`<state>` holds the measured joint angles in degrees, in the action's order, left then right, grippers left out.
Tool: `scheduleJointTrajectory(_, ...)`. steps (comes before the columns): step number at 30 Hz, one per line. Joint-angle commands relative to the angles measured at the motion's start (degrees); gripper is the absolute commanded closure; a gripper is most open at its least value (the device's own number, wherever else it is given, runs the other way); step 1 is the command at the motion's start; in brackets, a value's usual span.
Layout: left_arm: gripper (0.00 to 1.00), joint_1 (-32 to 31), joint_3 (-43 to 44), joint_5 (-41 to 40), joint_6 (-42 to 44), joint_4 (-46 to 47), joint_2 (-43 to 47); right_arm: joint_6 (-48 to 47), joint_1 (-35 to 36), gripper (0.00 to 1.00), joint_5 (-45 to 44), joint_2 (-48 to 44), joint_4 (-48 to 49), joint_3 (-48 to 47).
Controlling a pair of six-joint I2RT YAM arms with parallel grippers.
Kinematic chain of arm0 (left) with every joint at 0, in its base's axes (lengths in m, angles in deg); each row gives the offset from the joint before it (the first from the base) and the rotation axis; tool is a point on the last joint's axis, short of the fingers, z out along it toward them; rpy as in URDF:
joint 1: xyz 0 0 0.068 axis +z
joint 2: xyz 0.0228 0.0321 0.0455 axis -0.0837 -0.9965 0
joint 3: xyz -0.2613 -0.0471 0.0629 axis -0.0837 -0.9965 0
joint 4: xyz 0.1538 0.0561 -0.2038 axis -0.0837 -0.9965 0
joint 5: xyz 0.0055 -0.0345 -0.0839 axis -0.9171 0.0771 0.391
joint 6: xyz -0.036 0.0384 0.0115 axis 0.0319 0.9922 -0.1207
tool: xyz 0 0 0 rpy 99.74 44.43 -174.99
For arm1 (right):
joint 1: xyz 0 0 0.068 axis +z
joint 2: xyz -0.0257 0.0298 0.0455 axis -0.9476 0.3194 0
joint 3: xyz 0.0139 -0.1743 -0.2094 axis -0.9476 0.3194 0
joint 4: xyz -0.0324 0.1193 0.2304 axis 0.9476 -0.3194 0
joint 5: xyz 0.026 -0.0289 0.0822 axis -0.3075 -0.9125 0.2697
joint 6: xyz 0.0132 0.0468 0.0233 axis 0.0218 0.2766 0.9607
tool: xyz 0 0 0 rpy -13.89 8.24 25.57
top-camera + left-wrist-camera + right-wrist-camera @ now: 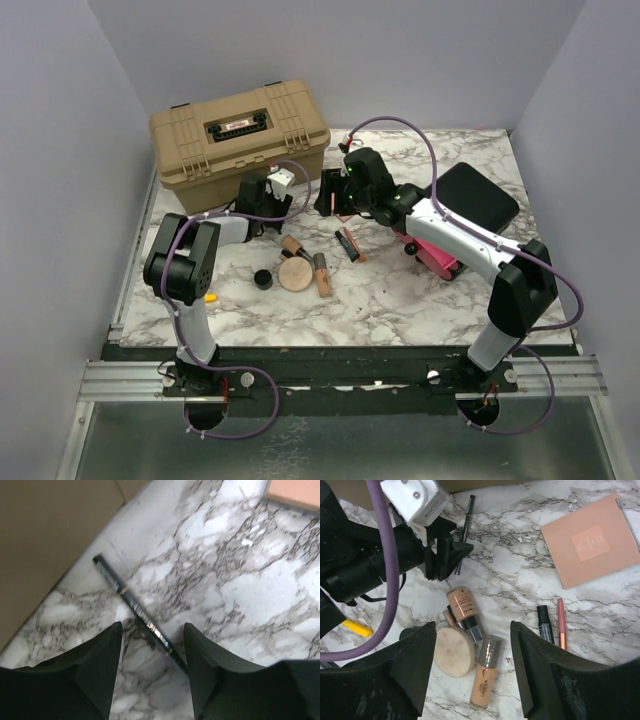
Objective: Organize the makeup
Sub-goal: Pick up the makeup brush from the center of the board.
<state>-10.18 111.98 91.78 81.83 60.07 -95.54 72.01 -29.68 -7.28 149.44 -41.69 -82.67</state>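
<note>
A slim black pencil (131, 603) lies aslant on the marble beside the tan box. My left gripper (152, 626) is low over its near end, open, with one finger on each side of it. My right gripper (473, 625) hangs open above the pile, holding nothing. Beneath it lie a round peach compact (454, 651), two foundation bottles (485, 677) (462, 602), a black tube (545, 624) and a pink lip pencil (561, 622). The square copper-pink compact (592, 540) lies apart, up right. In the top view the left gripper (268, 205) and the right gripper (338, 203) are near each other.
The tan toolbox (240, 135) stands at the back left, close to the left gripper. A black box with pink drawers (432, 252) and its black lid (480, 195) lie under the right arm. A yellow pen (210, 297) and a small black jar (263, 279) sit at the front left.
</note>
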Motion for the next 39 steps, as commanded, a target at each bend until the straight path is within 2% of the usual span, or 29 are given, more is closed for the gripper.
scheduleJointTrajectory(1,0.45,0.22,-4.42,-5.51,-3.25,-8.85,3.38,-1.74,0.35,0.33,-1.99,-2.49,-1.71,-0.49)
scheduleJointTrajectory(6,0.46,0.01,-6.6,-7.1,-7.9,-9.32,6.16,-1.8,0.37,0.33,-1.94,-3.48,-1.37,0.2)
scheduleJointTrajectory(9,0.5,-1.02,-7.7,-6.15,-9.45,-8.96,6.84,-1.89,0.33,0.33,-1.96,-4.29,-1.05,0.71)
scheduleJointTrajectory(12,0.6,-2.46,-7.26,-8.79,-9.73,-10.14,6.22,-1.96,0.33,0.34,-1.92,-5.24,-0.84,1.44)
scheduleJointTrajectory(15,0.76,-2.72,-6.8,-11.18,-10.78,-11.66,5.51,-2.14,0.36,0.33,-2.09,-6.54,-0.81,2.06)
scheduleJointTrajectory(21,0.83,-2.87,-5.42,-9.82,-12.14,-14.34,5.91,-2.54,0.39,0.33,-2.75,-8.87,-1.05,3.2)
scheduleJointTrajectory(23,0.92,-3.06,-5.39,-9.65,-13.06,-15.7,6.15,-2.8,0.37,0.33,-3.24,-9.85,-1.17,3.73)
scheduleJointTrajectory(26,0.99,-4.21,-6.65,-13.28,-15.08,-16.47,7.62,-3.22,0.32,0.33,-4.08,-11.53,-1.28,4.77)
scheduleJointTrajectory(39,1.0,-8.97,-17.09,-16.94,-25.66,-10.35,24.23,-2.63,0.39,0.31,-3.1,-17.7,0.01,10.15)
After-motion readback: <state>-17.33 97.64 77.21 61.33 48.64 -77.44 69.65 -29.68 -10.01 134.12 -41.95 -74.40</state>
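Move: The makeup brush lies just below my open left fingers, pointing roughly forward; its middle is about 4 cm ahead, 1 cm down, its near end back between the fingers. The short foundation bottle lies some 8 cm back and 4 cm right of that hand, the round disc 13 cm back and 4 cm right, the palette 6 cm ahead and 16 cm right. From my right hand the brush is about 14 cm ahead, 12 cm left and 18 cm below. I slide my left hand back about 4 cm, low over the marble, and shut its fingers on the near end of the makeup brush. Keeping that pinch, I draw it back another 5 or 6 cm towards the foundation bottle, rising barely a centimetre at the very end, the wrist turning some 15 degrees counter-clockwise overall. My right hand, open and empty, backs off up and to the right. ##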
